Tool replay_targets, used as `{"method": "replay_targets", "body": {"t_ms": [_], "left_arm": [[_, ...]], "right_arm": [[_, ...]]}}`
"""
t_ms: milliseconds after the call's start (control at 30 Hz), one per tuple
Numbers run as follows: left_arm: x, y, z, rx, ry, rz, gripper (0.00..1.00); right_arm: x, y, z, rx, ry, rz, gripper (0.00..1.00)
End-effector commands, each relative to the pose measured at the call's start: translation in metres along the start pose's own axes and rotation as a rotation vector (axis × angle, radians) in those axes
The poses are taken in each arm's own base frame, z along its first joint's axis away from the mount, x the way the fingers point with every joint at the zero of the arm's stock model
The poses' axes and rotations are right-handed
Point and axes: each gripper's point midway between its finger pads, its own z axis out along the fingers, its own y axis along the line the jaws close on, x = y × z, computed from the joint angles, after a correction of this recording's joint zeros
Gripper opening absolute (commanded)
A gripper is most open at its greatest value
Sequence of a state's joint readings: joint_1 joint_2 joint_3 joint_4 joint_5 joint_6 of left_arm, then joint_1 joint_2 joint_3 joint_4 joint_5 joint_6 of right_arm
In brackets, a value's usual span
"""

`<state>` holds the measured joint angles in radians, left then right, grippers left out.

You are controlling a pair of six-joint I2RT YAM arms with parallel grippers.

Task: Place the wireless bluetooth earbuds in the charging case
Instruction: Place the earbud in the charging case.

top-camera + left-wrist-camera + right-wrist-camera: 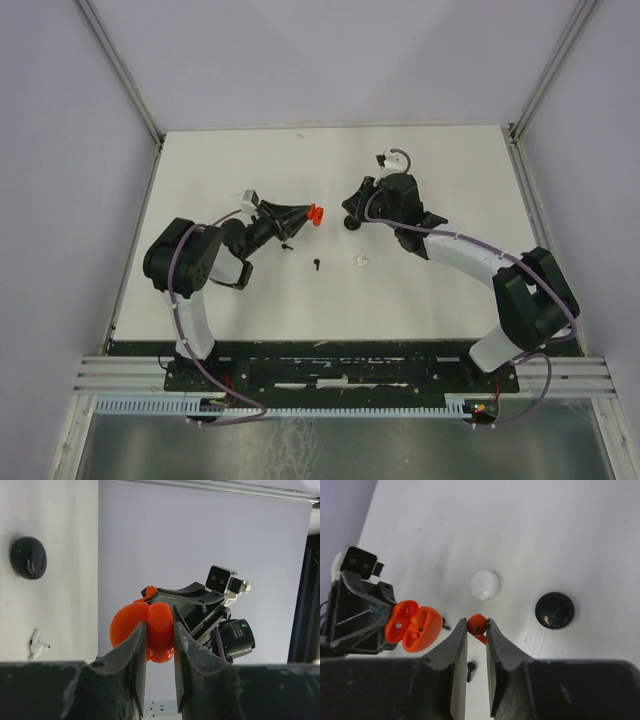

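Note:
The orange charging case (413,625) hangs open above the table with its two sockets showing, and my left gripper (159,626) is shut on it (150,630). In the top view the case (316,214) sits at that gripper's tip. To its right, my right gripper (476,624) is shut on a red earbud (477,625), both fingers pressing its round head. Two black earbuds (286,245) (316,265) and a white earbud (361,263) lie on the table. The red earbud is lifted.
A black round disc (554,610) and a white one (485,585) rest on the table beyond my right fingers. The black disc (350,222) shows beside the right arm from above. Grey walls close in the white table (200,300) on three sides.

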<state>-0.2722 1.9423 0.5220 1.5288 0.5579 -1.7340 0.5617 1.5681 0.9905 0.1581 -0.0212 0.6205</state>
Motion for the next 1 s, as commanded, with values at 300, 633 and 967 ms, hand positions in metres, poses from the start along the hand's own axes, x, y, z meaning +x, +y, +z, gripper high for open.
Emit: {"method": "replay_targets", "body": {"t_ms": [300, 633, 967], "left_arm": [[0.015, -0.083, 0.022, 0.257, -0.005, 0.03, 0.03], [0.021, -0.081, 0.035, 0.264, 0.0, -0.006, 0.03], [0.02, -0.079, 0.039, 0.261, -0.011, -0.019, 0.03]], "right_arm": [[-0.064, 0.071, -0.022, -0.41, -0.352, 0.075, 0.01], [-0.068, 0.082, -0.036, -0.484, -0.389, 0.088, 0.01], [-0.062, 0.083, -0.039, -0.522, -0.404, 0.081, 0.01]]}}
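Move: About 8 cm to the right hand's left and 3 cm nearer the base, at much its own height, is the open red charging case in the left fingers; the red earbud is in the right. From the left hand that earbud is some 8 cm right, 3 cm ahead. On the table about 13 cm below the right hand stand the black case, 6 cm ahead and 2 cm right, and the white case, 6 cm ahead and 8 cm left. Rising together, the two hands close on each other over the table. The right lifts the earbud about 8 cm and 3 cm left, turning some 30 degrees so its downward-slanting fingers come nearly level; the left brings the case up about 5 cm and 3.5 cm right with hardly a tilt. Both keep their grip, easing nearly to a stop with the earbud just above the case. ##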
